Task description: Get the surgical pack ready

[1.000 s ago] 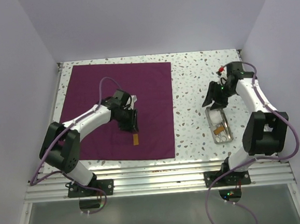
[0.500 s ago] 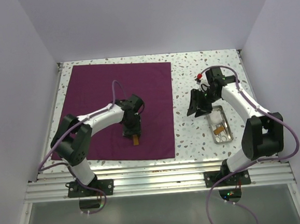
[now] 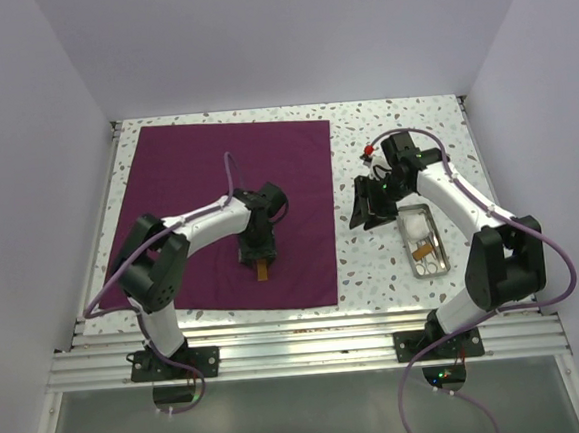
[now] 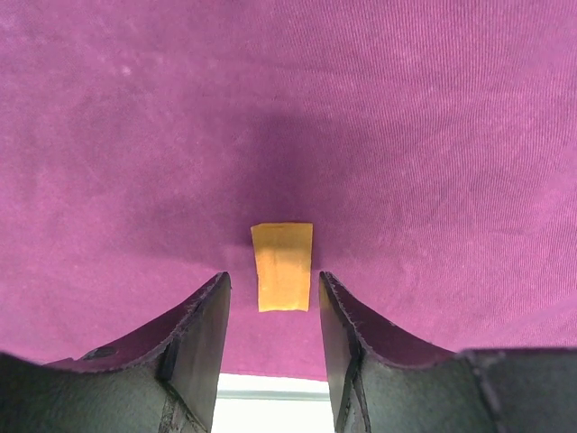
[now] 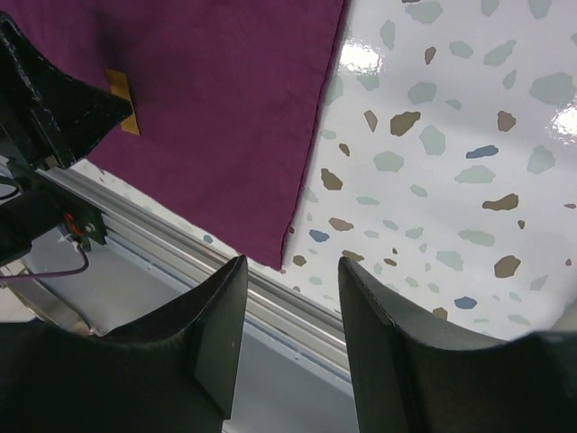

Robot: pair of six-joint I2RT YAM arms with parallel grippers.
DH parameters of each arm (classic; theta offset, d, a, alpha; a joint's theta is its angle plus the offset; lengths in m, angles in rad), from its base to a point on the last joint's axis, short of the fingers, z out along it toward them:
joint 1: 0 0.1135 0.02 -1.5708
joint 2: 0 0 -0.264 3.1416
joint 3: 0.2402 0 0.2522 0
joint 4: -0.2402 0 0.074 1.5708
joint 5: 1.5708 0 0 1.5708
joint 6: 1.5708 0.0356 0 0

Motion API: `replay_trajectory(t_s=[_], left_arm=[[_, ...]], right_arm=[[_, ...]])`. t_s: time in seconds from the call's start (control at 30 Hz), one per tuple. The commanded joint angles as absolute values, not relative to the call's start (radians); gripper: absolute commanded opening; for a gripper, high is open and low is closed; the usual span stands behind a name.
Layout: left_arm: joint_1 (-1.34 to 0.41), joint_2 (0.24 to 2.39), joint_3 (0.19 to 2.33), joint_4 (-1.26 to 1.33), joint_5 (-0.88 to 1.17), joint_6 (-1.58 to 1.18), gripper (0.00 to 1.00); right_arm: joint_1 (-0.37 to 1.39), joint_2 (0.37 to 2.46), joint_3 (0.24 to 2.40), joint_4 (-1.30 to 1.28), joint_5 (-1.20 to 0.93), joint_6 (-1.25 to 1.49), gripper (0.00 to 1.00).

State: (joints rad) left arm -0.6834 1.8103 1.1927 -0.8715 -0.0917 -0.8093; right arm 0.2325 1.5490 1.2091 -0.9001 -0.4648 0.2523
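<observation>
The surgical pack is a plum-purple cloth (image 3: 179, 215) spread flat as a large square on the left of the table. A small orange strip (image 3: 263, 271) lies on its near part. My left gripper (image 3: 257, 249) hangs just above the cloth, pointing almost straight down. In the left wrist view it (image 4: 273, 290) is open, with the orange strip (image 4: 282, 266) lying flat just ahead of its tips and untouched. My right gripper (image 3: 362, 209) hovers open and empty over bare table, right of the cloth's edge (image 5: 311, 162). Its fingertips (image 5: 230, 280) hold nothing.
A small silver metal tray (image 3: 423, 242) with instruments and a white item sits right of the right gripper. An aluminium rail (image 3: 298, 321) runs along the table's near edge. White walls close in the left, back and right sides.
The right arm has swung left, away from over the tray toward the cloth's right edge. The left arm has shifted its elbow inward, its gripper staying over the orange strip.
</observation>
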Motion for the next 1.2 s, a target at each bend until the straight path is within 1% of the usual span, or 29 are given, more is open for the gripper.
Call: replay_trajectory(t_s=[0.0,0.23,0.5,0.67,1.1,1.17], left_arm=[[-0.692,1.839,1.23,-0.897,-0.115,-0.838,0.48],[-0.696,1.868,1.242,-0.903,-0.12,-0.836,0.48],[-0.696,1.875,1.238,-0.893,-0.118,-0.83,0.43],[-0.696,1.868,1.226,-0.881,-0.115,-0.827,0.41],[-0.696,1.835,1.216,-0.874,-0.135,-0.827,0.27],[-0.696,1.83,1.223,-0.879,-0.141,-0.822,0.27]], right_arm=[[0.239,1.546,1.233,-0.874,-0.491,0.252,0.49],[0.242,1.548,1.229,-0.871,-0.494,0.248,0.48],[0.242,1.551,1.229,-0.871,-0.491,0.242,0.47],[0.242,1.549,1.229,-0.873,-0.489,0.241,0.47],[0.252,1.551,1.223,-0.867,-0.498,0.244,0.46],[0.256,1.552,1.221,-0.861,-0.505,0.245,0.46]])
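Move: The yellow packet I'm going for lies right under my open left fingers, about 2 cm below and lined up between them. The purple mat's near edge runs some 9 cm back from this hand, and the metal tray sits about 35 cm to its right and 4 cm farther out, also about 2 cm below. From my right hand the packet is roughly 22 cm to the left, 5 cm back and 12 cm down. I sink my left hand about 1 cm straight down over the yellow packet, then hold it there, fingers pointing down, and slowly draw them together by a little under half their gap. The tips meet the packet's two long sides and pinch it across its width, with the packet still on the purple mat. ##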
